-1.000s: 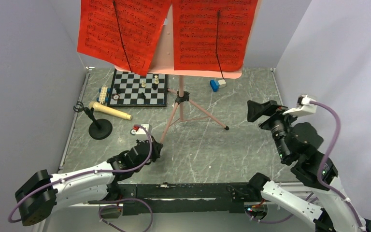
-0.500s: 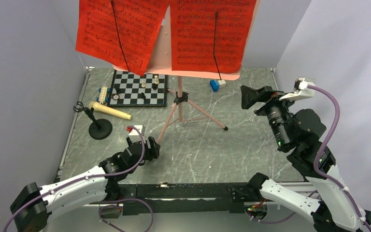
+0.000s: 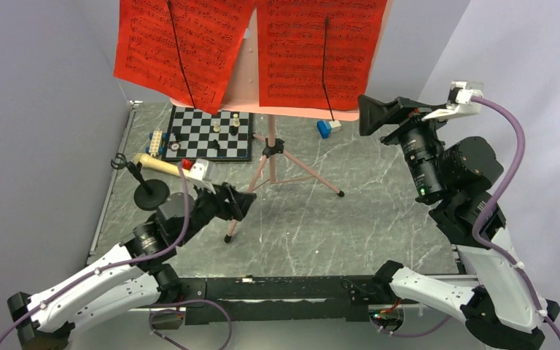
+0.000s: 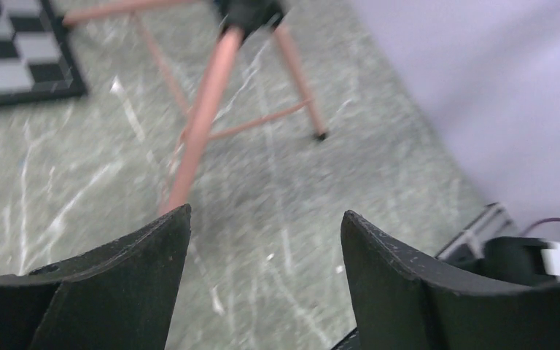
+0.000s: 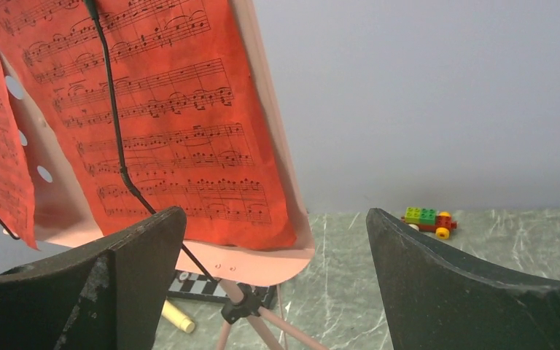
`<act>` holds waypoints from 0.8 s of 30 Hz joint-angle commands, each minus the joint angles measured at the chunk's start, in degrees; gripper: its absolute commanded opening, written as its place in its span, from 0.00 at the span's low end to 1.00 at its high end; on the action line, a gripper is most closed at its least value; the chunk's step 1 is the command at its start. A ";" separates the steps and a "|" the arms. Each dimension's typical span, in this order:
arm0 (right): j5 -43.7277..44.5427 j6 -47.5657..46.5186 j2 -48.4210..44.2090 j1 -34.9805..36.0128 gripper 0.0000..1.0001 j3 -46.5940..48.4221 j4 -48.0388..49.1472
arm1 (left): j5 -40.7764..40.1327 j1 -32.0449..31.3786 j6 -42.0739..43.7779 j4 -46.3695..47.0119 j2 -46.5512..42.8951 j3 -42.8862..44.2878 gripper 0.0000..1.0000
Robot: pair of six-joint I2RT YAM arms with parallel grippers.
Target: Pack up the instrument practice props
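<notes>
The pink music stand [image 3: 271, 130] stands mid-table on its tripod, with two red sheet-music pages [image 3: 313, 51] clipped to its desk. My left gripper [image 3: 246, 200] hovers open just above the near left leg [image 3: 232, 230]. In the left wrist view that leg [image 4: 205, 109] runs down past the left finger, and the left gripper [image 4: 266, 213] holds nothing. My right gripper [image 3: 370, 117] is raised and open beside the desk's right edge. Its wrist view shows the sheet [image 5: 168, 124] and pink desk lip [image 5: 262, 264] ahead of the open right gripper [image 5: 277, 211]. The cream microphone [image 3: 164, 168] lies by its black round base [image 3: 152, 195].
A chessboard with pieces [image 3: 211, 135] lies behind the tripod at back left. Small coloured bricks [image 3: 156, 141] sit by its left side, blue and white bricks [image 3: 328, 127] at the back right, and a brick car [image 5: 427, 219] by the wall. Grey walls close in three sides.
My left gripper went from shut, low by the foot of the near leg, to open and lifted forward over that leg. My right arm rose towards the stand's desk.
</notes>
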 commanded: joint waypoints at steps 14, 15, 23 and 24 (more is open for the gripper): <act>-19.93 4.05 4.01 -13.99 0.99 3.18 0.94 | 25.50 -0.95 6.88 18.00 13.20 34.25 0.78; -20.62 4.12 3.90 -14.20 0.99 2.92 1.34 | 26.78 -0.95 6.54 19.25 14.27 35.63 0.78; -23.21 3.93 5.77 -15.57 0.98 1.59 2.53 | 28.75 -1.00 8.26 18.88 25.83 49.75 0.81; -23.43 3.84 5.88 -15.84 0.97 1.03 2.90 | 28.57 -0.98 8.62 18.32 27.37 51.25 0.82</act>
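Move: The right-hand red music sheet, on the stand's board, has its middle some 23 cm ahead of the empty left hand, about 18 cm to its right and 27 cm above it. The left-hand red sheet is also about 22 cm ahead but 11 cm to the left, equally high; the tripod hub stands 20 cm ahead, 7 cm right and 3 cm lower. From the open right hand, the right-hand sheet is about 19 cm ahead, 10 cm left and 3 cm lower. The left hand, already open and clear of the tripod legs, swings fast upwards by about 32 cm to the height of the music board, drifting about 8 cm to its right and a little back, while its fingertips tip up some 30 degrees and turn clockwise, bringing it closer to the right-hand sheet. The right hand, open and already high, eases only about 3 cm forward towards that same sheet and then turns slightly counter-clockwise, with both grippers staying open and touching nothing. ##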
